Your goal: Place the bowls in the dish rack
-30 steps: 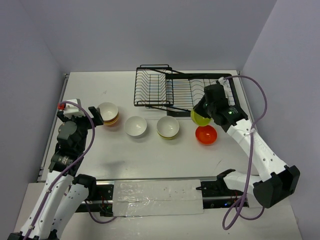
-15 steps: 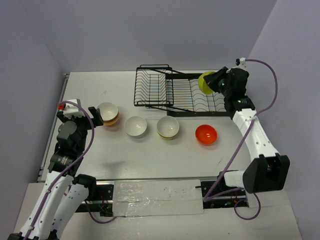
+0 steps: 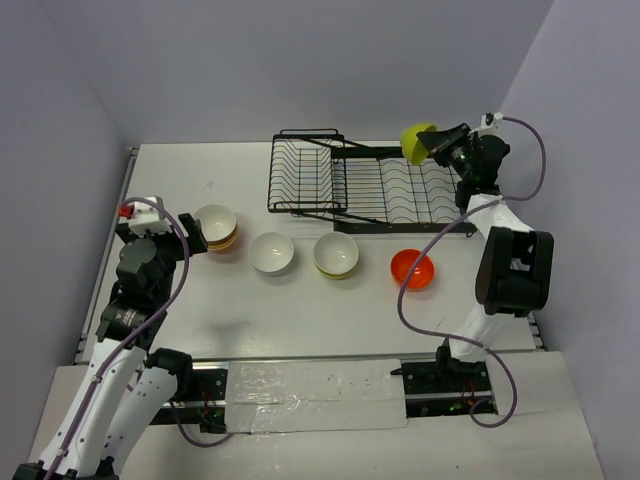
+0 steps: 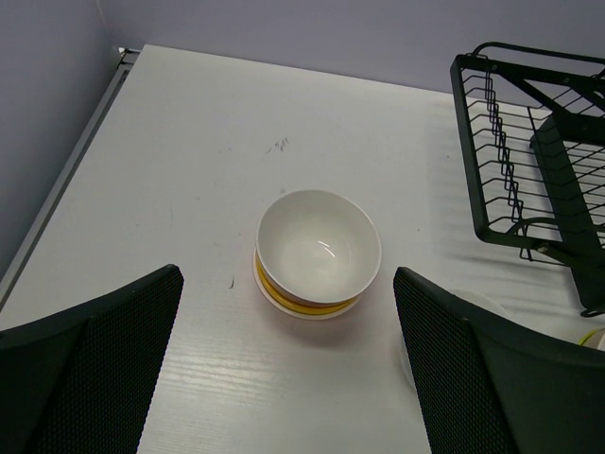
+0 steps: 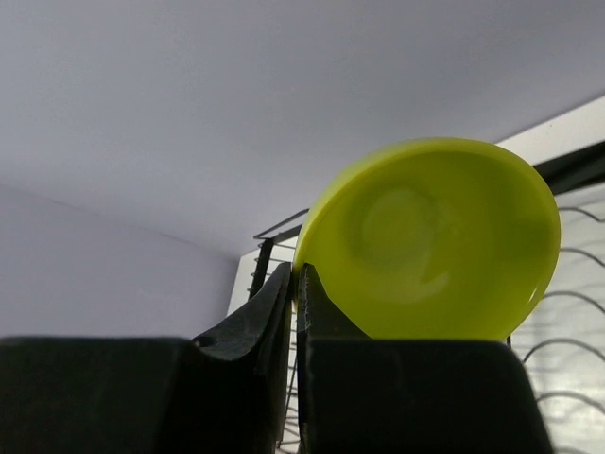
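My right gripper [image 3: 437, 148] is shut on the rim of a lime-green bowl [image 3: 418, 140], which hangs tilted on edge above the far right corner of the black dish rack [image 3: 437, 218]. The right wrist view has the bowl [image 5: 435, 241] pinched between closed jaws [image 5: 298, 274], with rack wires [image 5: 267, 248] behind. On the table, left to right, lie a white stacked bowl [image 3: 216, 226], a white bowl [image 3: 271, 252], a green-sided bowl [image 3: 336, 255] and a red bowl [image 3: 412, 269]. My left gripper [image 3: 190, 232] is open, just left of the stacked bowl [image 4: 319, 248].
The rack's taller basket section [image 3: 305, 170] stands at its left end, also seen in the left wrist view [image 4: 492, 180]. Lavender walls close in the table at the back and both sides. A purple cable [image 3: 520, 150] loops off the right arm.
The right arm has carried the lime-green bowl from in front of the rack up and back, to above its far right corner. The left arm has not moved.
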### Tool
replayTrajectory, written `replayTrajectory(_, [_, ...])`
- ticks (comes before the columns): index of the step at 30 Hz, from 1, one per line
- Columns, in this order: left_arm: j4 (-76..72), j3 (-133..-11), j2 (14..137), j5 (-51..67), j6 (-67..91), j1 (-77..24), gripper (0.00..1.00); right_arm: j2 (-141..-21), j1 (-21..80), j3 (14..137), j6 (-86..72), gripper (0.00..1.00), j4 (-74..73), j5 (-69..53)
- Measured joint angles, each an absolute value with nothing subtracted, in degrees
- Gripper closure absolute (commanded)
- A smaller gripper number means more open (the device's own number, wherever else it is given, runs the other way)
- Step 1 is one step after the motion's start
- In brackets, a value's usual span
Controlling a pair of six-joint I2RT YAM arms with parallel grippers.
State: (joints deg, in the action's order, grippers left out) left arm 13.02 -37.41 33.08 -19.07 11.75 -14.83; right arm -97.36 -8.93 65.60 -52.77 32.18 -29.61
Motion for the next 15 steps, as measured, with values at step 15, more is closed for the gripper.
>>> replayTrajectory(15, [14.09,-38.26,37.23,-19.40,11.70,-14.87,0.01,-114.93,-12.80,68.75,-62.92,1.00,54.30,-35.24])
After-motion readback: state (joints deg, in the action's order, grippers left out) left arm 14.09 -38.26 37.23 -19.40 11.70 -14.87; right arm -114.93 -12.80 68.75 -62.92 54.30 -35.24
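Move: My right hand holds the lime bowl by its rim over the dish rack; the middle of the rack's slotted tray lies roughly 14 cm below, 4 cm back and 3 cm left. The tray's back rail is some 6 cm ahead of my hand and 3 cm left, 12 cm below. The red bowl sits about 27 cm back, 4 cm left and 15 cm below. From my left hand, the tray is about 20 cm ahead and 60 cm right, 12 cm down. With my right hand I sink about 5 cm and reach some 4 cm forward, also sliding nearly 3 cm to the right, to bring the lime bowl down towards the far side of the rack. My wrist rolls about 8 degrees, its left side rising, while my closed fingers keep their pinch on the rim. ##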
